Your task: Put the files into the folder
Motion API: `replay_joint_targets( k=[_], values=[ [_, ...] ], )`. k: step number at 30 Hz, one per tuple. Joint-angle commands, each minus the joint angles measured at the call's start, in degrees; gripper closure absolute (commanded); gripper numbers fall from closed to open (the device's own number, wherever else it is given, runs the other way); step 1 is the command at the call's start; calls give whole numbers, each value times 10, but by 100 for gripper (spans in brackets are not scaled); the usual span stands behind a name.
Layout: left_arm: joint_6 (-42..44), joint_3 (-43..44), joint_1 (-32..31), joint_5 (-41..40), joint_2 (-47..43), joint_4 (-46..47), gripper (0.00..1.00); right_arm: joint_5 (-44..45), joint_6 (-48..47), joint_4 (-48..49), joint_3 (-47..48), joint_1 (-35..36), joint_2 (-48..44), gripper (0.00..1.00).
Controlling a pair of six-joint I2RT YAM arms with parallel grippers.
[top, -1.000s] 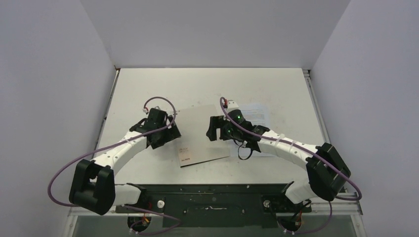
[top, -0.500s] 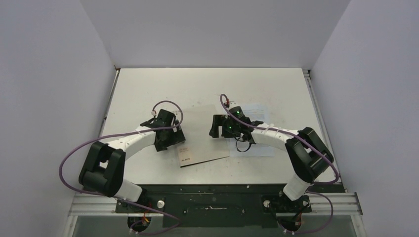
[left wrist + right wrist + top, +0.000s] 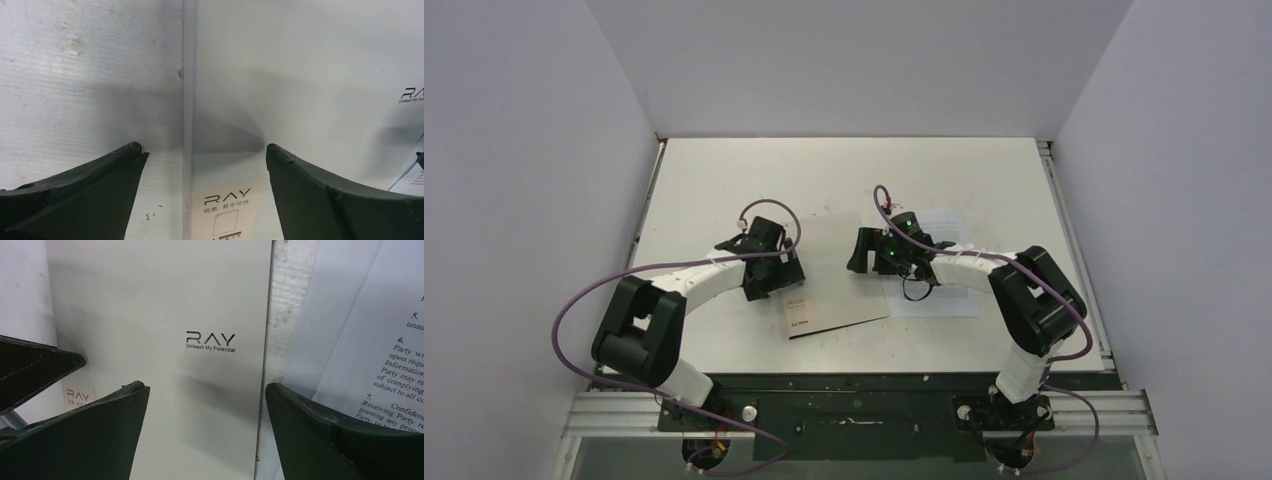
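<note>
The folder point(image 3: 829, 285) lies closed on the table, silver-grey cover up, with a "RAY" logo. My left gripper point(image 3: 782, 272) is open and empty, low over the folder's left edge. In the left wrist view the gripper point(image 3: 202, 147) straddles that edge of the folder point(image 3: 300, 75). My right gripper point(image 3: 858, 258) is open and empty at the folder's right edge. In the right wrist view the gripper point(image 3: 207, 385) has one finger over the folder point(image 3: 165, 300) and one over the files point(image 3: 375, 330). The files point(image 3: 946, 226), white printed sheets, lie just right of the folder, partly under my right arm.
The pale table point(image 3: 75, 75) is walled on the left, back and right. The tip of my left gripper shows at the left of the right wrist view point(image 3: 35, 370). A black rail with the arm bases point(image 3: 854, 405) runs along the near edge.
Both arms have folded in and come lower. The left gripper has moved a little right to the folder's left edge. The right gripper has stayed at the right edge. Folder and files have not moved.
</note>
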Motion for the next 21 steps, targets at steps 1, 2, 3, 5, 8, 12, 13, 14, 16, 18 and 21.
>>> replay_joint_targets(
  k=[1, 2, 3, 5, 8, 12, 13, 14, 16, 18, 21],
  values=[
    [7, 19, -4, 13, 13, 31, 8, 2, 2, 29, 8, -12, 6, 10],
    [9, 20, -5, 15, 15, 33, 8, 8, 0, 26, 5, -14, 6, 10],
    [12, 21, -6, 17, 17, 38, 8, 13, -2, 23, 1, -16, 5, 10],
    [18, 22, -7, 18, 21, 44, 8, 27, -5, 17, -9, -21, 1, 10],
    [26, 32, -10, 19, 32, 49, 8, 65, -13, 1, -24, -25, -12, 10],
    [34, 46, -16, 20, 54, 52, 8, 98, -21, -12, -47, -38, -31, 10],
    [36, 50, -18, 21, 58, 53, 8, 102, -23, -14, -53, -42, -36, 10],
    [38, 53, -20, 21, 63, 54, 8, 105, -24, -14, -61, -46, -43, 10],
    [41, 58, -24, 23, 72, 57, 8, 112, -27, -16, -78, -55, -56, 10],
    [44, 62, -30, 24, 79, 62, 8, 122, -28, -19, -95, -63, -72, 10],
    [48, 72, -42, 25, 89, 66, 8, 139, -24, -20, -123, -73, -100, 10]
  ],
)
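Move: The files lie with their middle about 15 cm to the right of the open right hand and 2 cm ahead, about 3 cm lower; the folder's middle is 6 cm to that hand's left and 1 cm ahead. From the open left hand, straddling the folder's left edge, the folder's middle is some 10 cm right and 4 cm ahead, 2 cm lower; the files are about 31 cm right and 5 cm ahead. Right hand's right finger pushes the files about 7 cm right; open left hand edges 4 cm forward-right over the folder. ##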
